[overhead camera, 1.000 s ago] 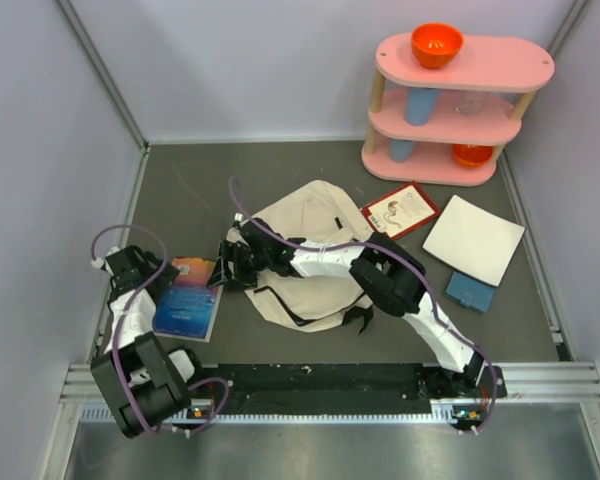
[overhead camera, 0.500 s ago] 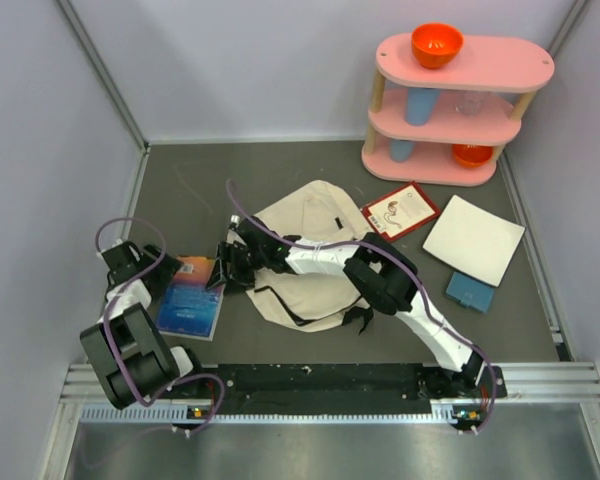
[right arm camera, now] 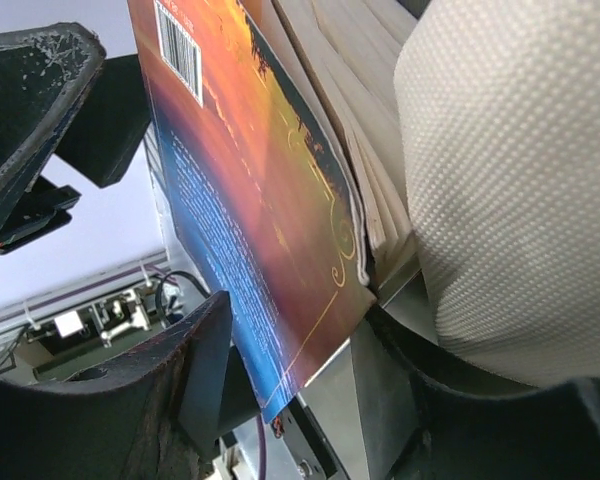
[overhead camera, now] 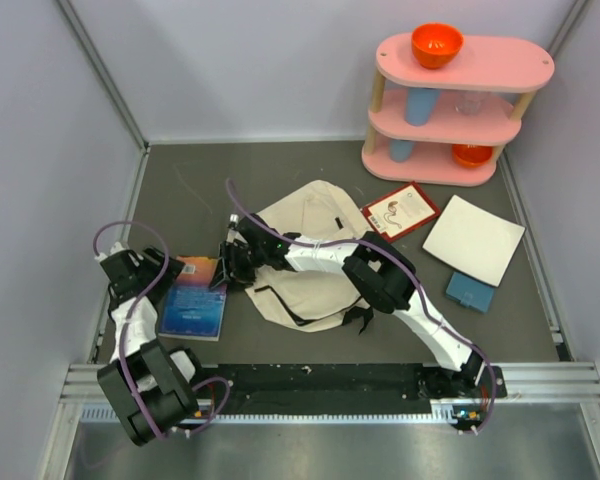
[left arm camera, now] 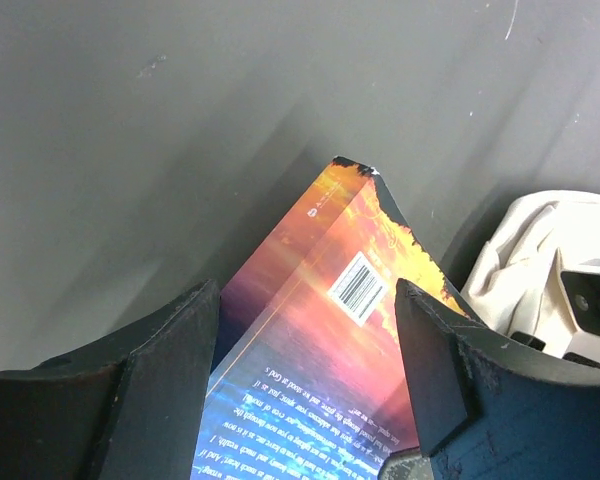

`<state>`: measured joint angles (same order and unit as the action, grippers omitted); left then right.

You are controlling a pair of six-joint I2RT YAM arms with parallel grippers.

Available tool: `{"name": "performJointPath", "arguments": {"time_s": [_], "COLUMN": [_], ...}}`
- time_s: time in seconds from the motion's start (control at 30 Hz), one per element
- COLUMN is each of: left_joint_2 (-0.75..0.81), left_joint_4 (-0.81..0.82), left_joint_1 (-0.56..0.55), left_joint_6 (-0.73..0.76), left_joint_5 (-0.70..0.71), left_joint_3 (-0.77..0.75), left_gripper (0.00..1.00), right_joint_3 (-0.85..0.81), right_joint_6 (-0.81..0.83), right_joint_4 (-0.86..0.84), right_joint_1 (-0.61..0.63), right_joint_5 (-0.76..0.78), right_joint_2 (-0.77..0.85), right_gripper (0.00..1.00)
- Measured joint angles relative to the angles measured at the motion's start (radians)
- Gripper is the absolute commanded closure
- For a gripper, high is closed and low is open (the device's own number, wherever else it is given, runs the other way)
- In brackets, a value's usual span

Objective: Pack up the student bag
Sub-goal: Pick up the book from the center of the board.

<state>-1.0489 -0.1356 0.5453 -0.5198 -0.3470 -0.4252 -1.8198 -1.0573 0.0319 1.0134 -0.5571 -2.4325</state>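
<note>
The student bag (overhead camera: 305, 300), cream canvas with black straps, lies slumped mid-table. A book (overhead camera: 192, 300) with a blue and orange cover lies just left of it. My left gripper (overhead camera: 150, 284) is at the book's left edge, open. In the left wrist view the book (left arm camera: 330, 330) runs between the two spread fingers (left arm camera: 170, 370), with the bag (left arm camera: 525, 240) beyond. My right gripper (overhead camera: 226, 272) reaches across the bag to the book's right edge. Its jaws (right arm camera: 300, 330) are open around the corner of the book (right arm camera: 250, 170), with the bag canvas (right arm camera: 520, 180) bulging alongside.
A pink three-tier shelf (overhead camera: 460, 100) with orange bowls and blue cups stands at the back right. A red and white card (overhead camera: 400, 212), a white square board (overhead camera: 473, 240) and a small blue pad (overhead camera: 470, 292) lie right of the bag. The left wall is close to the left arm.
The book has slid a little towards the bag. My left wrist has shifted along its left edge. Both pairs of jaws have narrowed, the right more so.
</note>
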Motion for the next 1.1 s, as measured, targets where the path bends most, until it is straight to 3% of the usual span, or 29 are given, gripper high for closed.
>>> {"name": "performJointPath", "arguments": {"time_s": [0.17, 0.23, 0.37, 0.4, 0.5, 0.6, 0.63, 0.9, 1.1], "left_joint_2": [0.03, 0.03, 0.03, 0.03, 0.032, 0.051, 0.064, 0.169, 0.206], "left_joint_4": [-0.031, -0.041, -0.055, -0.056, -0.08, -0.148, -0.186, -0.41, -0.47], "left_joint_1": [0.0, 0.0, 0.0, 0.0, 0.0, -0.003, -0.007, -0.033, -0.033], "left_joint_6": [0.007, 0.011, 0.02, 0.022, 0.026, 0.03, 0.034, 0.059, 0.05], "left_joint_5": [0.005, 0.01, 0.026, 0.031, 0.037, 0.051, 0.054, 0.084, 0.099], "left_joint_3": [0.001, 0.001, 0.001, 0.0, -0.013, -0.05, -0.072, -0.369, -0.418], "left_gripper": [0.28, 0.28, 0.28, 0.28, 0.29, 0.21, 0.01, 0.01, 0.01], "right_joint_3": [0.0, 0.0, 0.001, 0.001, 0.008, 0.028, 0.036, 0.166, 0.292], "right_joint_6": [0.017, 0.018, 0.012, 0.012, 0.013, 0.018, 0.02, 0.049, 0.128], "right_joint_4": [-0.001, -0.002, -0.032, -0.041, -0.06, -0.1, -0.122, -0.279, -0.266], "right_joint_1": [0.0, 0.0, -0.002, -0.002, -0.002, -0.003, -0.003, -0.002, -0.01], "right_joint_5": [-0.001, -0.001, -0.016, -0.02, -0.024, -0.034, -0.042, -0.093, -0.101], "right_joint_2": [0.0, 0.0, 0.0, 0.0, 0.0, 0.0, 0.0, 0.053, 0.233], "right_gripper": [0.68, 0.85, 0.93, 0.99, 1.0, 1.0, 1.0, 1.0, 1.0]}}
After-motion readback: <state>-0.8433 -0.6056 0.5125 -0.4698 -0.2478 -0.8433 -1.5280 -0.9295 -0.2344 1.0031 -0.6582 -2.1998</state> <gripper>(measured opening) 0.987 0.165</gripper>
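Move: The book lies between the two hands. From the right hand its middle is about 6 cm to the left, 5 cm back and 3 cm lower, and its right edge is already between the open fingers. The bag's middle is some 22 cm to this hand's right and 3 cm ahead, with its black trim about 16 cm right and 8 cm back. From the left hand, the book's middle lies roughly 6 cm right, 6 cm back and 4 cm below. The right fingers close on the book's right edge and pinch cover and pages while the hand all but stays in place, its fingertips starting to tip up; then it lifts about 6 cm, drawing right and a little back. The left hand, first easing slightly back beside the book, opens wide and pulls up off it by some 14 cm. ##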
